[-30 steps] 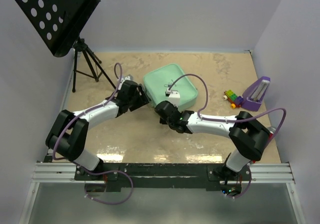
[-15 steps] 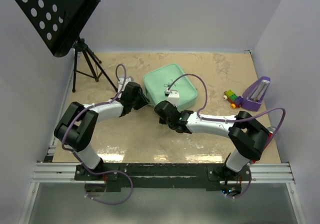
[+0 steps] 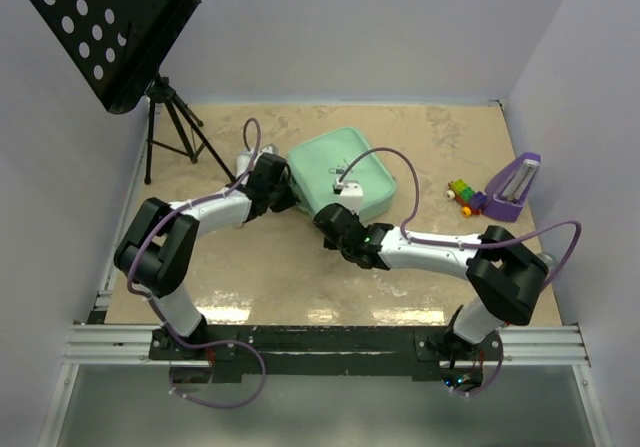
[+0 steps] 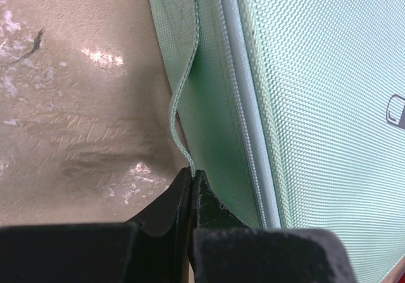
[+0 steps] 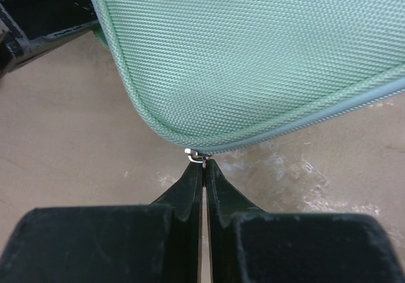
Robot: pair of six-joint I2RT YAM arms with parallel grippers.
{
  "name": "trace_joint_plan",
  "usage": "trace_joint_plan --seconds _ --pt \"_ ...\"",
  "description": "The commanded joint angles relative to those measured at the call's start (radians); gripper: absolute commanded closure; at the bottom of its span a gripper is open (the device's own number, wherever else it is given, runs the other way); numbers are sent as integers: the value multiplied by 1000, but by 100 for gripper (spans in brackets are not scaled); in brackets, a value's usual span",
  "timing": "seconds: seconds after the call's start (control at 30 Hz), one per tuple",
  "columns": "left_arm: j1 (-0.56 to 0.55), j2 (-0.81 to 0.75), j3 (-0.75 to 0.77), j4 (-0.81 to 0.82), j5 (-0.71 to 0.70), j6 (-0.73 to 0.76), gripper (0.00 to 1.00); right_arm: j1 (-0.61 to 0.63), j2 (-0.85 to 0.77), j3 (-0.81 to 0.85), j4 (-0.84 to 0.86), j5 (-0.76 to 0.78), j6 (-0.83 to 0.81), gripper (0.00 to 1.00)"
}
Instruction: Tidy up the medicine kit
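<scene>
The medicine kit (image 3: 345, 167) is a mint-green woven zip case lying closed at the middle of the table. My left gripper (image 3: 288, 197) is at its left side. In the left wrist view the left gripper (image 4: 192, 173) is shut on the kit's thin green side strap (image 4: 181, 99), beside the kit's wall (image 4: 316, 106). My right gripper (image 3: 324, 217) is at the kit's near corner. In the right wrist view the right gripper (image 5: 204, 163) is shut on the small metal zipper pull (image 5: 197, 153) under the kit's rounded corner (image 5: 253, 55).
A black music stand (image 3: 110, 27) on a tripod (image 3: 172, 132) stands at the back left. A purple wedge (image 3: 513, 187) and small coloured toy bricks (image 3: 463, 195) lie at the right, by the wall.
My left gripper has moved in against the kit's left side and closed on the strap. The right gripper has stayed shut at the near corner.
</scene>
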Motion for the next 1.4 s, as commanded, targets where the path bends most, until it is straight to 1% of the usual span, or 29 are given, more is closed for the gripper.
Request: trace_joint_plan --seconds 0.0,0.13,0.2,0.27,0.4,0.57,0.7,0.77,0.8,0.83,0.93,1.0,1.03,1.07,1.1,1.13,1.17,1.2,1.27,1.37 --pt "56 32 65 -88 -84 108 100 -11 -92 -68 -108 76 -53 100" --pt "87 41 86 -98 -76 137 100 -40 -115 -118 -83 33 -67 100" --pt "94 49 97 -110 -76 157 100 -60 -112 -118 -101 35 -35 100" --pt "99 54 100 -118 -81 174 100 -112 -117 -138 -91 2 -20 100" --pt "113 60 87 -112 -75 196 100 -236 -176 -195 -31 -31 -3 100" --pt "116 81 100 -119 -72 220 100 -313 -238 -184 -43 45 36 100" --pt "119 89 113 -125 -75 245 100 -399 -240 -186 -34 74 39 100" --pt "119 91 117 -125 -78 252 100 -465 -230 -210 9 33 23 100" --pt "119 94 119 -124 -78 255 100 -521 -221 -221 36 -6 10 100" --pt "119 94 122 -125 -78 256 100 -545 -210 -226 59 -48 -6 100" --pt "120 106 139 -138 -69 254 100 -546 -184 -198 58 -74 -68 100" --pt "125 107 160 -151 -43 246 100 -517 -196 -198 51 -79 -86 100" --pt "128 103 165 -153 -20 237 96 -501 -209 -201 50 -84 -98 100" --pt "133 94 166 -153 2 231 85 -476 -215 -200 43 -82 -101 100" --pt "134 83 168 -151 12 222 67 -450 -215 -197 22 -68 -99 100" --pt "134 68 172 -162 9 214 55 -415 -213 -189 6 -53 -93 100" --pt "134 48 174 -173 6 202 45 -375 -213 -183 -6 -38 -90 100" --pt "136 28 174 -187 3 193 38 -346 -210 -181 -14 -31 -81 100" --pt "134 -20 166 -207 0 174 29 -275 -201 -174 -20 -30 -63 100" --pt "134 -105 133 -227 5 139 24 -188 -161 -148 -25 -19 -26 100"
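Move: The right gripper already pinches the zipper pull at the medicine kit's near-left corner. The kit's near-right corner, where the zip run heads, lies about 20 cm right and 11 cm ahead of it at the same height; the kit's middle is some 18 cm ahead and 5 cm right. The left gripper already grips the side strap at its fingertips, with the zipper pull roughly 11 cm back and 9 cm right of it; the white tube lies about 16 cm left and 7 cm ahead. Keep the zipper pull pinched and draw the right gripper some 15 cm right and 7 cm forward along the kit's front edge towards its near-right corner, yawing clockwise, then ease it back about 4 cm left and towards the base. Hold the strap with the left gripper while edging forward, then open its fingers and shift left, off the strap. ##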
